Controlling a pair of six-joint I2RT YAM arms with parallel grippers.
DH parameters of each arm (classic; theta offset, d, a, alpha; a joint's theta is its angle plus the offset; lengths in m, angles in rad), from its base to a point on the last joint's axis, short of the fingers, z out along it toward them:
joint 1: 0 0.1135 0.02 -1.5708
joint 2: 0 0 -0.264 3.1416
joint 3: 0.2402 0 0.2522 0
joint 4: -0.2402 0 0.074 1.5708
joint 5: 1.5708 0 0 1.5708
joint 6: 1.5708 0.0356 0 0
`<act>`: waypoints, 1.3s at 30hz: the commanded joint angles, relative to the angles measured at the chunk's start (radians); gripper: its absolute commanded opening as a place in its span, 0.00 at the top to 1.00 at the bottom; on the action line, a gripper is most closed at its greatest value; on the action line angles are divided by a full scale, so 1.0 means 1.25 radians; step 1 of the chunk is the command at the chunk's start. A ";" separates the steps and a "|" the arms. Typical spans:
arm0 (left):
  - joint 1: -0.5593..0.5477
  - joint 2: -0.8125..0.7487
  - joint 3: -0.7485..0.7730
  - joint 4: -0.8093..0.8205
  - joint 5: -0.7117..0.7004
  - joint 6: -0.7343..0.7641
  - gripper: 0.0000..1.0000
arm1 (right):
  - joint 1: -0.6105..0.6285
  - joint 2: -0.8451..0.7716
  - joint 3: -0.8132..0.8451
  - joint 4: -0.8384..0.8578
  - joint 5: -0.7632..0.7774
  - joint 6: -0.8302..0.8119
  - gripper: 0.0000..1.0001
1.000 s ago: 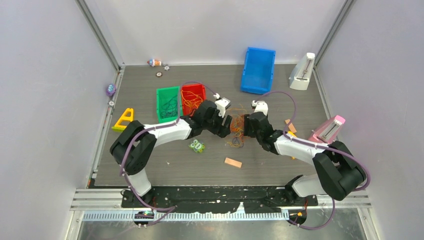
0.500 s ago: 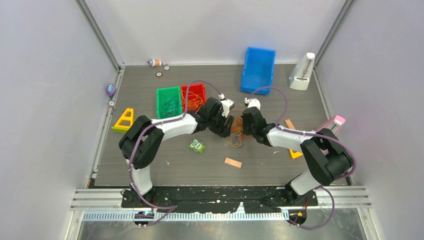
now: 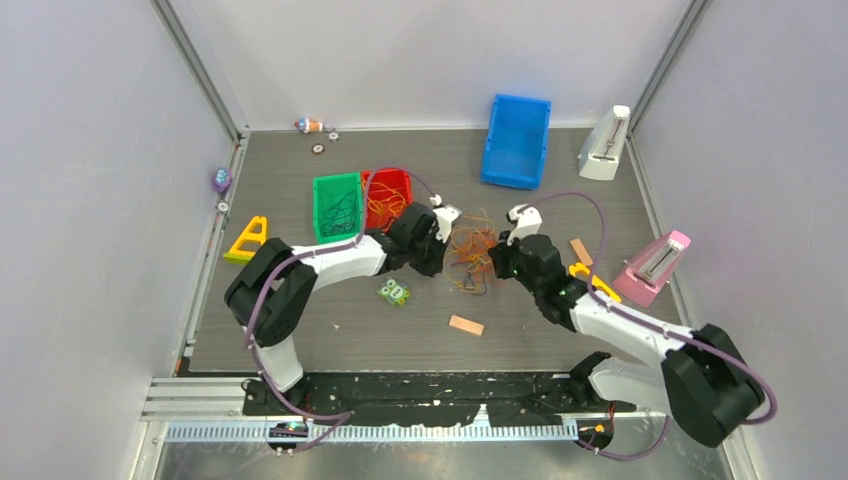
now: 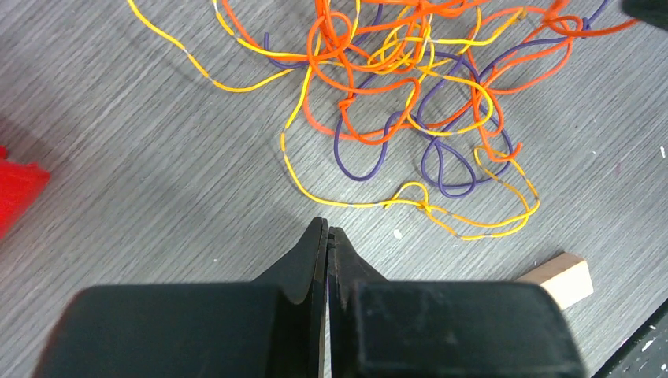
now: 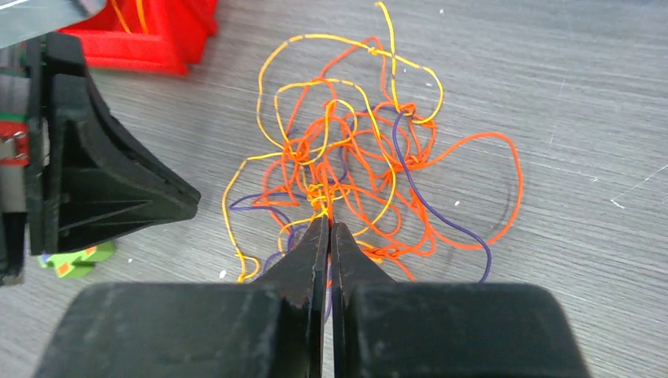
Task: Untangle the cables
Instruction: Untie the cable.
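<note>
The cables (image 3: 470, 252) are a tangle of thin orange, yellow and purple strands on the dark table between my two grippers. My left gripper (image 3: 441, 260) sits at the tangle's left edge. In the left wrist view its jaws (image 4: 327, 228) are shut with nothing between them, and the cables (image 4: 394, 87) lie just ahead of the tips, apart from them. My right gripper (image 3: 497, 263) is at the tangle's right edge. In the right wrist view it (image 5: 328, 223) is shut on the cables (image 5: 346, 165), with orange and purple strands running into the slit between the fingers.
A green bin (image 3: 336, 207) and a red bin (image 3: 386, 192) holding strands stand left of the tangle, and a blue bin (image 3: 516, 140) stands at the back. A small green toy (image 3: 394, 291) and a wooden block (image 3: 466, 325) lie close in front. A pink wedge (image 3: 655, 262) stands to the right.
Both grippers have closed, the right one onto strands of the tangle. The arms have drawn slightly apart, so the tangle shows between them, and the right arm has raised its gripper a little.
</note>
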 commanded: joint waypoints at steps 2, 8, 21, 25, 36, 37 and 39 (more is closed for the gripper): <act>0.002 -0.068 -0.023 0.075 -0.057 -0.003 1.00 | 0.004 -0.117 -0.071 0.143 0.020 -0.014 0.94; 0.003 -0.151 -0.117 0.182 -0.141 -0.019 1.00 | 0.003 -0.231 -0.134 0.153 0.161 0.022 0.94; 0.003 -0.267 -0.247 0.310 -0.258 -0.022 1.00 | 0.002 -0.381 -0.213 0.147 0.336 0.077 0.94; 0.003 -0.225 -0.207 0.286 -0.176 -0.013 1.00 | 0.002 -0.326 -0.187 0.136 0.298 0.067 0.95; -0.008 -0.111 -0.106 0.253 0.079 -0.006 0.25 | 0.001 -0.278 -0.158 0.160 0.130 0.028 0.94; -0.011 -0.102 -0.096 0.243 0.082 -0.003 0.24 | 0.002 -0.280 -0.154 0.156 0.105 0.022 0.94; -0.013 -0.086 -0.078 0.219 0.077 -0.002 0.24 | 0.002 -0.286 -0.136 0.133 0.060 0.016 0.94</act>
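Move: The left hand, just shut with nothing visible between its fingers, has the middle of the cable tangle about 7 cm to its right, 5 cm ahead and 2 cm below. The right hand already grips an orange strand, with the tangle's middle some 4 cm ahead of it, 3 cm to its left and 7 cm below. From the left hand, the peach block lies about 10 cm back and 6 cm right, the green toy cube 3 cm back and 9 cm left, the red box 16 cm ahead and 11 cm left. Keeping its grip on the orange strand, the right hand pulls up and away to the right, some 8 cm across and 5 cm up with the fingers tipping upward and swinging clockwise, then eases about 3 cm back left and sinks slightly. The left hand, still shut, rises about 5 cm while drawing 5 cm to its left and tipping up roughly 20 degrees, then swings about 6 cm back right towards the tangle, opening wide as it settles a little lower. ##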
